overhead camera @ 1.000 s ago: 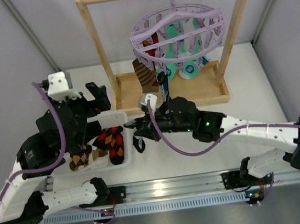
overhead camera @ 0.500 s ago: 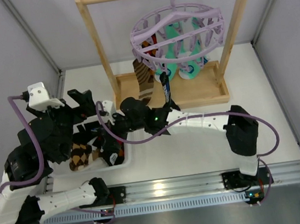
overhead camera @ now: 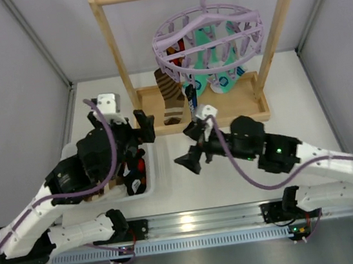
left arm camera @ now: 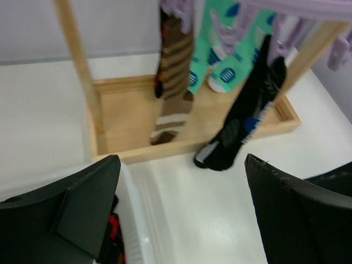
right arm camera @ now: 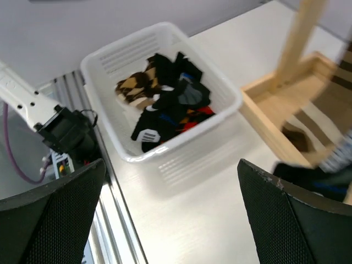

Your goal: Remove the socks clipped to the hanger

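Observation:
The lavender hanger (overhead camera: 210, 31) hangs by its hook from the wooden rack's top bar. Clipped to it are a brown striped sock (overhead camera: 172, 97) (left arm camera: 174, 82), a black sock (overhead camera: 191, 101) (left arm camera: 242, 118) and mint-green socks (overhead camera: 219, 78) (left arm camera: 219, 60). My left gripper (overhead camera: 141, 136) (left arm camera: 181, 212) is open and empty, over the basket's right rim, facing the hanging socks. My right gripper (overhead camera: 189, 147) (right arm camera: 170, 220) is open and empty too, over the table between basket and rack. Several loose socks (right arm camera: 165, 104) lie in the basket.
A white plastic basket (overhead camera: 149, 180) (right arm camera: 177, 144) stands at the front left, mostly under my left arm. The wooden rack's tray base (overhead camera: 238, 107) (left arm camera: 132, 124) (right arm camera: 272, 132) and its two uprights stand behind both grippers.
My right gripper opened, dropping the black sock into the basket, and drew back to the right. My left arm swung right, toward the rack.

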{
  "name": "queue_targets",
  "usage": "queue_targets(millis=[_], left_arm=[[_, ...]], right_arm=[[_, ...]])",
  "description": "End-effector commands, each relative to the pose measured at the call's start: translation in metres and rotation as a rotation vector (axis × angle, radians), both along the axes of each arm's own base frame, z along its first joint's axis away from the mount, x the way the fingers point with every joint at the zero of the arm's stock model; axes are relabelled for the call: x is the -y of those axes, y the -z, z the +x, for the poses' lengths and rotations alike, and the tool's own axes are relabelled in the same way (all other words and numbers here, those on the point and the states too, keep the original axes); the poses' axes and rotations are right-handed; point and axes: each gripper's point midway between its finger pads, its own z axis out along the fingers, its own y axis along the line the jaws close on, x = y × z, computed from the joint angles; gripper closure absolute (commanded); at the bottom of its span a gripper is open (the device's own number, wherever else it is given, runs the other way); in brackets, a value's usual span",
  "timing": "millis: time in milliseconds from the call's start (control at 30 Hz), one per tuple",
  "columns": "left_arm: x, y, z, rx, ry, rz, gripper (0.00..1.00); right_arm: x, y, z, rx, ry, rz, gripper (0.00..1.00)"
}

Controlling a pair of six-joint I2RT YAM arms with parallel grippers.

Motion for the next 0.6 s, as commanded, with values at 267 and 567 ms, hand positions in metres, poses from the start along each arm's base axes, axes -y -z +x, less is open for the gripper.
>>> queue_targets(millis=[267, 567], left_arm=[[0.134, 0.035, 0.006, 0.096, 0.409, -0.120, 0.01], [0.154, 0.093, 0.050, 0.221, 0.310, -0.046, 0.02]], right_arm=[[0.161, 0.006, 0.022, -0.063, 0.559, 0.059, 0.01], [0.169, -0.020, 0.030, -0.024, 0.615, 0.097, 0.00]])
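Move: The remaining black sock, hanging from the near left rim of the hanger, is about 12 cm ahead of the left hand, 19 cm to its right and 14 cm lower. From the left hand, the brown striped sock is about 17 cm ahead and 14 cm right, the green socks some 24 cm ahead and 24 cm right. From the right hand, the black sock is roughly 13 cm ahead, 5 cm right and 5 cm lower; the white bin is about 5 cm ahead, 30 cm left and 25 cm lower. The left hand sweeps about 15 cm to the right and sinks some 11 cm towards the hanging black sock, easing a little forward late on and turning about 20 degrees clockwise, its fingers staying wide open near the sock's lower part, with no touch to be seen. The empty right hand, still open, draws away from the bin, travelling some 16 cm to the right nearly level across the near side of the black sock and turning about 35 degrees clockwise, so that its fingers swing from pointing left to pointing forward and left at the sock. ##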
